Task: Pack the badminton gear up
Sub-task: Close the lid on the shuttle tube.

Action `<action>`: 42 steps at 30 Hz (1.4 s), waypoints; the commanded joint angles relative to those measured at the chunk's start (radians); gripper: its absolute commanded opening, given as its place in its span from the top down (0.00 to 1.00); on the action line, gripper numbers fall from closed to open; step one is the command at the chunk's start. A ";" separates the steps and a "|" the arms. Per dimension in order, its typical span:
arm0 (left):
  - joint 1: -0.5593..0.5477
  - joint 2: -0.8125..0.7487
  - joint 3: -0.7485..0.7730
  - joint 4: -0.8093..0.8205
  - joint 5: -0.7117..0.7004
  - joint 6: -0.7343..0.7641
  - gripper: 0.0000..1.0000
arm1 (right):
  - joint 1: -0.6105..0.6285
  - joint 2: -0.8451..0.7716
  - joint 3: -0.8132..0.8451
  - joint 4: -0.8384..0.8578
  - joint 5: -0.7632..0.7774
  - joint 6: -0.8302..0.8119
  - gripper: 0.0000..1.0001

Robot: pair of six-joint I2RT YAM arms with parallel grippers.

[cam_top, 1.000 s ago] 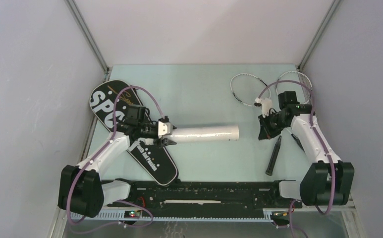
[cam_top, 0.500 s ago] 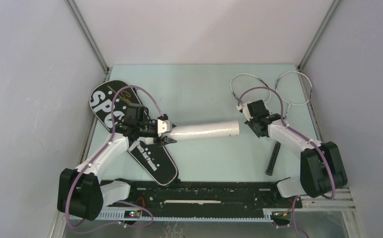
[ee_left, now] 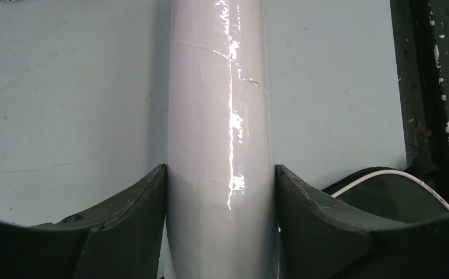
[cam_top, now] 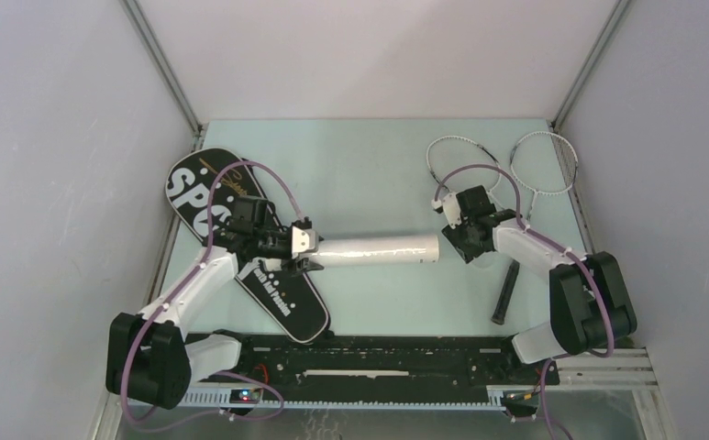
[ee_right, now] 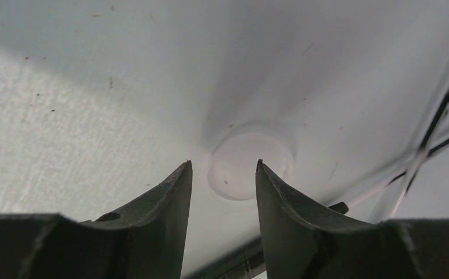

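Note:
A long white tube (cam_top: 378,247) lies across the middle of the table, and my left gripper (cam_top: 314,249) is shut on its left end. In the left wrist view both fingers (ee_left: 135,215) press the tube's (ee_left: 219,104) sides. My right gripper (cam_top: 456,246) sits at the tube's right end, open with nothing between its fingers. In the right wrist view that gripper (ee_right: 223,165) faces a pale round disc (ee_right: 251,160) on the table top. The black "SPORT" bag (cam_top: 190,188) lies under the left arm. Two racquets (cam_top: 456,165) (cam_top: 543,163) rest at the back right, one black handle (cam_top: 506,289) nearer.
A black rail (cam_top: 378,353) runs along the near edge between the arm bases. Grey walls close in the table on the left, back and right. The bag's edge (ee_left: 384,186) lies close beside the left gripper's right finger.
My right arm has come down beside the tube's right end, and its jaws have opened. The left gripper has kept its hold on the tube.

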 commanded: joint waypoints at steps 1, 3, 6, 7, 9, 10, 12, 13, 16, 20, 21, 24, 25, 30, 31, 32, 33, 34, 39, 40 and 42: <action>0.004 -0.036 0.007 0.007 0.034 0.032 0.54 | -0.029 -0.036 0.021 -0.047 -0.104 0.002 0.47; 0.004 -0.036 0.007 0.005 0.036 0.032 0.54 | -0.039 -0.040 0.020 -0.069 -0.142 0.001 0.47; 0.004 -0.034 0.009 0.005 0.039 0.032 0.54 | -0.042 -0.029 0.020 -0.084 -0.137 0.002 0.49; 0.004 -0.032 0.009 0.005 0.040 0.032 0.54 | -0.042 -0.023 0.020 -0.084 -0.134 0.000 0.50; 0.004 -0.032 0.011 0.005 0.045 0.031 0.54 | -0.044 -0.007 0.020 -0.077 -0.133 -0.006 0.52; 0.004 -0.033 0.011 0.005 0.046 0.031 0.54 | -0.047 0.006 0.021 -0.073 -0.133 -0.012 0.53; 0.004 -0.035 0.011 0.005 0.046 0.029 0.54 | -0.053 0.027 0.020 -0.066 -0.137 -0.019 0.57; 0.004 -0.036 0.011 0.004 0.046 0.029 0.54 | -0.059 0.037 0.021 -0.063 -0.137 -0.025 0.57; 0.004 -0.035 0.010 0.004 0.048 0.029 0.54 | -0.078 0.060 0.021 -0.061 -0.149 -0.038 0.58; 0.004 -0.030 0.016 0.004 0.049 0.029 0.54 | -0.098 0.072 0.021 -0.067 -0.173 -0.049 0.61; 0.004 -0.028 0.016 0.004 0.051 0.030 0.54 | -0.102 0.074 0.021 -0.069 -0.181 -0.054 0.63; 0.004 -0.025 0.021 0.004 0.054 0.029 0.54 | -0.105 0.083 0.021 -0.067 -0.194 -0.057 0.71; 0.004 -0.022 0.022 0.004 0.057 0.028 0.54 | -0.106 0.087 0.021 -0.064 -0.196 -0.059 0.76; 0.003 -0.022 0.026 0.023 0.077 -0.001 0.55 | -0.124 0.046 0.039 -0.076 -0.246 -0.047 1.00; 0.003 -0.023 0.024 0.032 0.079 -0.012 0.54 | -0.142 0.020 0.065 -0.090 -0.284 -0.037 1.00; 0.003 -0.024 0.023 0.046 0.084 -0.025 0.54 | -0.166 -0.013 0.085 -0.105 -0.338 -0.019 1.00; 0.003 -0.026 0.024 0.062 0.089 -0.044 0.55 | -0.196 -0.047 0.104 -0.115 -0.441 -0.001 1.00; 0.002 -0.025 0.022 0.086 0.094 -0.070 0.54 | -0.233 -0.086 0.119 -0.122 -0.533 0.020 1.00; 0.000 -0.018 0.028 0.186 0.117 -0.211 0.55 | -0.408 -0.241 0.145 -0.070 -0.944 0.146 1.00; -0.001 -0.018 0.029 0.200 0.121 -0.228 0.55 | -0.429 -0.262 0.146 -0.050 -1.011 0.174 1.00; 0.000 -0.015 0.035 0.231 0.131 -0.267 0.55 | -0.465 -0.289 0.146 -0.001 -1.129 0.237 1.00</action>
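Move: The clear lid lies flat on the table, its middle roughly 4 cm to the right hand's right, level with it fore and aft, and about 3 cm below its half-open fingers. The tube's open mouth is some 7 cm to that hand's left and 3 cm ahead, at about its height. A racket handle lies about 9 cm right and 7 cm back. From the left hand, holding the tube, the lid is about 38 cm right, 3 cm back and 12 cm lower. The lid's near-left rim is pinched by the right hand, which eases back about 2.5 cm and down as much, shuts its half-open fingers, then lifts the lid fast, some 14 cm up and a little forward, rolling about 35 degrees so its left side rises. Late on, the left hand, keeping its grip on the tube, raises it 1.5 cm and tips the mouth up slightly. ##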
